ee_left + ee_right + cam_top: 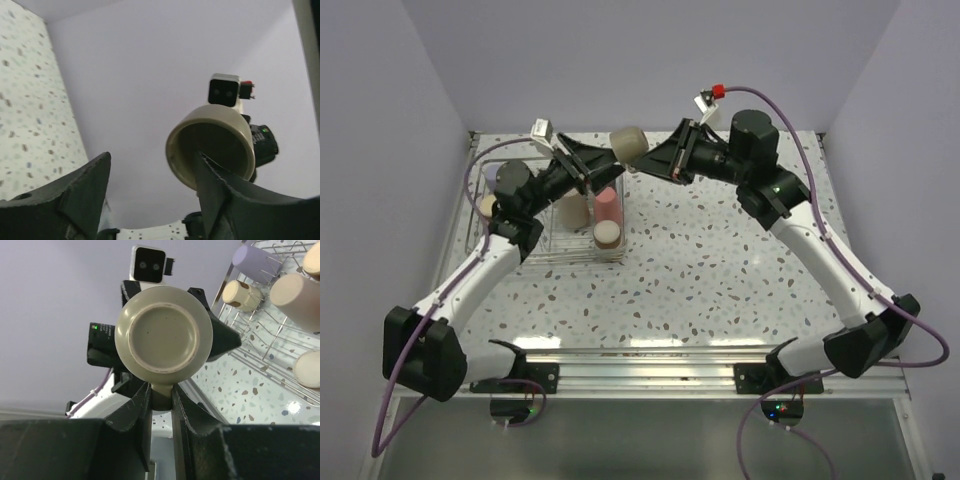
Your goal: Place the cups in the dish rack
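Observation:
An olive-tan mug (627, 142) hangs in the air above the back of the table, between my two grippers. In the right wrist view the mug's base (161, 334) faces the camera, and my right gripper (161, 395) is shut on its handle. My left gripper (152, 156) stands open. One of its fingers (215, 185) reaches into the mug's mouth (212, 147) and the other stands well apart. The wire dish rack (542, 250) sits at the left. It holds a pink-red cup (608, 205), a beige cup (607, 234) and a lavender cup (500, 172).
The right wrist view shows the rack's wires (260, 347) with the lavender cup (255, 262), a large beige tumbler (295, 295) and a small cream cup (240, 292) inside. Lavender walls close in the speckled table (720, 250) on three sides.

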Controlling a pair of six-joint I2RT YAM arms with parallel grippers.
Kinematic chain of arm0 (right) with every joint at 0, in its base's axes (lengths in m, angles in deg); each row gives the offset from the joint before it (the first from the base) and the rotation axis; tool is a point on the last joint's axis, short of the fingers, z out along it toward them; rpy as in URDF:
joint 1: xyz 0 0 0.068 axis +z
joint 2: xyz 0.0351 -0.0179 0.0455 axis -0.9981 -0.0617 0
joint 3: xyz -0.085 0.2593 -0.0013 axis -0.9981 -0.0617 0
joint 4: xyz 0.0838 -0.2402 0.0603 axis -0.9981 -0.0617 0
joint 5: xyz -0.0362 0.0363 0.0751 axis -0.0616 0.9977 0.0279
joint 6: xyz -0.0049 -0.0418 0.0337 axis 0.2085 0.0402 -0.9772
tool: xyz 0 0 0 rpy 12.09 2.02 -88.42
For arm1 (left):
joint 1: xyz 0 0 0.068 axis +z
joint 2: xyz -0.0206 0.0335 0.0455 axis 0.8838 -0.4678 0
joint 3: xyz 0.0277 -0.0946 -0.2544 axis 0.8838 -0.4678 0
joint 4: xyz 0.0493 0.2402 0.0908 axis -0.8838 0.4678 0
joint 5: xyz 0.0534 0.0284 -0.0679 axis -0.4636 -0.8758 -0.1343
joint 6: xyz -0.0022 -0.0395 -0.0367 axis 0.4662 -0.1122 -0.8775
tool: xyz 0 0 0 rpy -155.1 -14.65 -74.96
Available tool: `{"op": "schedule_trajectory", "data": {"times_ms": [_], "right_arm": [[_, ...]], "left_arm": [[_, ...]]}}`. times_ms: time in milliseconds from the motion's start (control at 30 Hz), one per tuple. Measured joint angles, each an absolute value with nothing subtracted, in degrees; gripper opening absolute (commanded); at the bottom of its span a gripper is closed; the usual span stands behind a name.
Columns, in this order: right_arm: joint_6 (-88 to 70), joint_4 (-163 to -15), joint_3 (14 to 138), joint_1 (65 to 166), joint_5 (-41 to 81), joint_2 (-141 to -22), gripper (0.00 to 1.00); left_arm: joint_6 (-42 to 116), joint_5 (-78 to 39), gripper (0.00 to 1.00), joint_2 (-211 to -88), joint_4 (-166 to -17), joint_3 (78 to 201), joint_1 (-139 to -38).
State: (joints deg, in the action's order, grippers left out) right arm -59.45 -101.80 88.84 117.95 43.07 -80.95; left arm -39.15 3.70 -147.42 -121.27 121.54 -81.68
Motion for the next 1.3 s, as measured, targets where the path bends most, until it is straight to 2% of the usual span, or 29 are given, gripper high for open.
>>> {"op": "schedule_trajectory", "data": {"times_ms": [33,133,300,467,567,900,1300], "right_arm": [[-59.11,-102.5,89.71,117.88,42.87,-81.24,0.0],[-58.27,-104.08,92.09,117.82,42.02,-81.89,0.0],[-55.56,-107.16,97.54,118.01,41.08,-84.56,0.0],[-45.79,-119.88,112.07,122.6,33.72,-92.6,0.0],[-41.36,-124.23,116.51,126.98,31.01,-96.54,0.0],[-30.01,-135.73,123.81,137.16,20.1,-111.31,0.0],[-24.31,-138.06,128.38,139.33,13.96,-121.02,0.0]], "left_arm": [[-37.2,3.7,0.76,-146.76,-117.2,122.74,-80.61],[-30.17,3.83,0.81,-144.67,-103.23,127.66,-76.17],[-17.34,1.36,0.83,-141.63,-81.42,135.63,-69.66],[-5.47,-8.46,0.86,-138.44,-61.99,141.54,-67.34],[-1.05,-14.18,0.86,-135.77,-54.36,142.85,-67.32],[5.33,-27.01,0.86,-128.27,-43.02,144.2,-67.25],[5.85,-28.3,0.85,-125.13,-40.57,141.78,-67.25]]}}
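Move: The right hand holds the last mug by its handle, base towards the hand. The empty front spot of the rack lies about 18 cm to its left, 5 cm ahead and 37 cm below. At similar depth, the brown-and-white cup stands 9 cm left and 6 ahead, the pink cup 10 left and 16 ahead, and the beige tumbler 19 left and 13 ahead. From the left hand, that spot is 15 cm left, 2 ahead and 33 below. Left and steeply down goes the right hand towards the rack, after a small lift and forward shift: about 13 cm across and 19 down. It keeps its handle grip and tips its fingers some 50 degrees downward, turning the mug's mouth down. The already opened left hand comes clear first, opening wider, swinging some 20 cm left, then back, its fingers turning forward and down. ##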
